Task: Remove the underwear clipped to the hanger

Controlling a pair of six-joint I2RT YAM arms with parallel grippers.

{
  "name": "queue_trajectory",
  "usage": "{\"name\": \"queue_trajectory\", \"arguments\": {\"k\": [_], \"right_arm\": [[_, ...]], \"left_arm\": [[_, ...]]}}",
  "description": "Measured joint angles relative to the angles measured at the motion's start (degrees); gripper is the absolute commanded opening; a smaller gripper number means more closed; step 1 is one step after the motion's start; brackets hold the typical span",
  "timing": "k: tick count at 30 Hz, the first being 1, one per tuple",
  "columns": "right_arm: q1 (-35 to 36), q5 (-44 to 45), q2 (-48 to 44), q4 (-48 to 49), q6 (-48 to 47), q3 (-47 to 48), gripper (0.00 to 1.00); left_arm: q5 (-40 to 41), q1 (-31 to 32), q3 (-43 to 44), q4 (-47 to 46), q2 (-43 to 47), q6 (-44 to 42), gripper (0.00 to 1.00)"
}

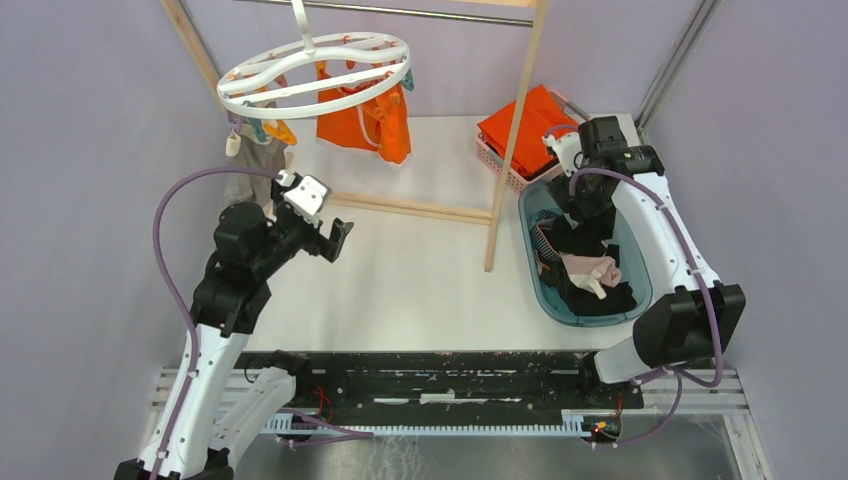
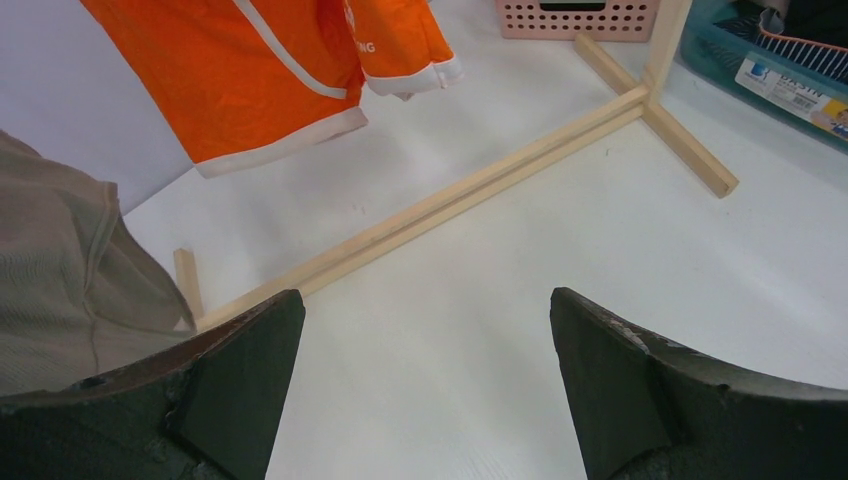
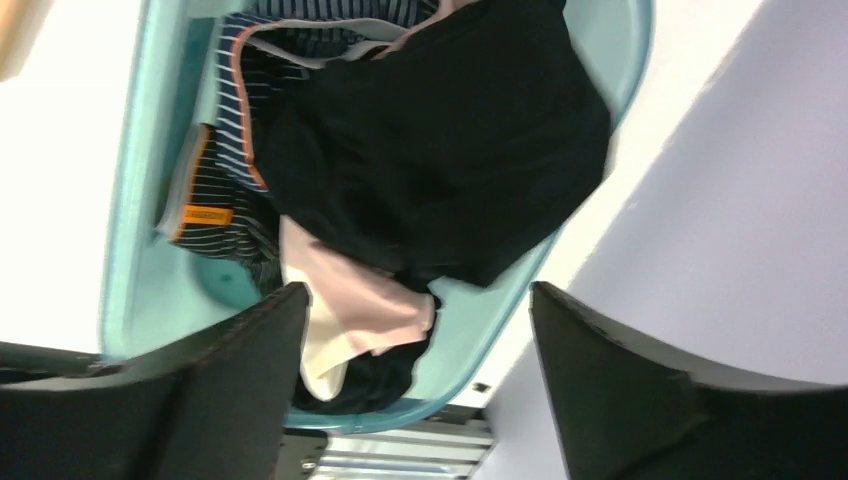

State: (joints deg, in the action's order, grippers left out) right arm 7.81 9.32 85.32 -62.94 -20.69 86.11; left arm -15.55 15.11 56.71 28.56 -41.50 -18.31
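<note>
The white ring hanger (image 1: 315, 75) hangs from the metal bar at top left. Orange underwear with white trim (image 1: 365, 125) (image 2: 270, 70) is clipped to it, and a beige-grey pair (image 1: 250, 170) (image 2: 60, 270) hangs at its left side. My left gripper (image 1: 335, 240) (image 2: 425, 310) is open and empty above the table, below and right of the beige pair. My right gripper (image 1: 588, 205) (image 3: 418, 300) is open over the teal tub (image 1: 545, 290) (image 3: 130, 250), nothing between its fingers. Black underwear (image 3: 440, 130) lies in the tub on top of other clothes.
The wooden frame's base bar (image 2: 450, 200) runs across the table ahead of my left gripper, its upright post (image 1: 515, 140) beside the tub. A pink basket (image 1: 500, 160) with folded orange cloth (image 1: 525, 125) stands behind. The tub also holds pink (image 3: 360, 300) and striped (image 3: 220, 170) clothes.
</note>
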Motion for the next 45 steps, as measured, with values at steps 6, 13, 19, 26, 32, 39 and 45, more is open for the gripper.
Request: {"name": "queue_trajectory", "arguments": {"k": [6,13,19,26,32,39,45], "right_arm": [[0.81,-9.11,-1.57,-1.27,-0.31,0.76,0.98],[10.69,-22.38,-10.54,5.99,1.55,1.46,0.97],[19.69,-26.75,-10.4,11.82,1.57,4.83,0.97],[24.0,-27.61,-8.0,13.77,1.33,4.79,0.96],[24.72,-27.26,-8.79,14.91,1.11,0.98,0.96],[24.81,-27.17,-10.58,15.06,1.09,0.28,0.97],[24.83,-27.17,-11.23,15.32,1.09,0.2,0.97]], "left_arm": [[4.96,0.0,-0.52,0.37,0.48,-1.05,1.0],[15.3,-1.29,-0.39,-0.92,0.37,0.02,0.99],[16.02,-9.38,6.16,-0.15,-2.86,3.98,1.0],[7.93,-12.79,16.94,-2.6,-8.85,8.15,0.83],[4.09,-12.79,21.62,-8.37,-16.46,10.88,0.6],[-1.22,-12.79,20.57,-12.33,-19.32,13.6,0.24],[-5.44,-12.44,20.11,-14.8,-18.03,14.99,0.23]]}}
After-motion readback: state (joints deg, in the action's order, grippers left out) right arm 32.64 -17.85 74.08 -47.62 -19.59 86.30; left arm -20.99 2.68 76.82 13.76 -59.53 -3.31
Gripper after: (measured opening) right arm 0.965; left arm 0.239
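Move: The taupe underwear hangs about 10 cm ahead of my left hand, 12 cm to its left and 4 cm above. The hanger's near rim is some 8 cm ahead, 4 cm left and 16 cm up, and the orange underwear 20 cm ahead, 4 cm right and 10 cm up. From my right hand, the taupe underwear is roughly 68 cm left, 3 cm ahead and 15 cm above; the black underwear lies right beneath that hand, about 8 cm down. I swing my left hand nearly 10 cm left while the wrist turns counter-clockwise, then lift and reach forward under the hanger's near rim as I come back rightward, closing the fingers from wide open to about a quarter. Meanwhile my right hand finishes opening, rises out of the tub and travels some 22 cm left to wait, open, beside the rack's post. ##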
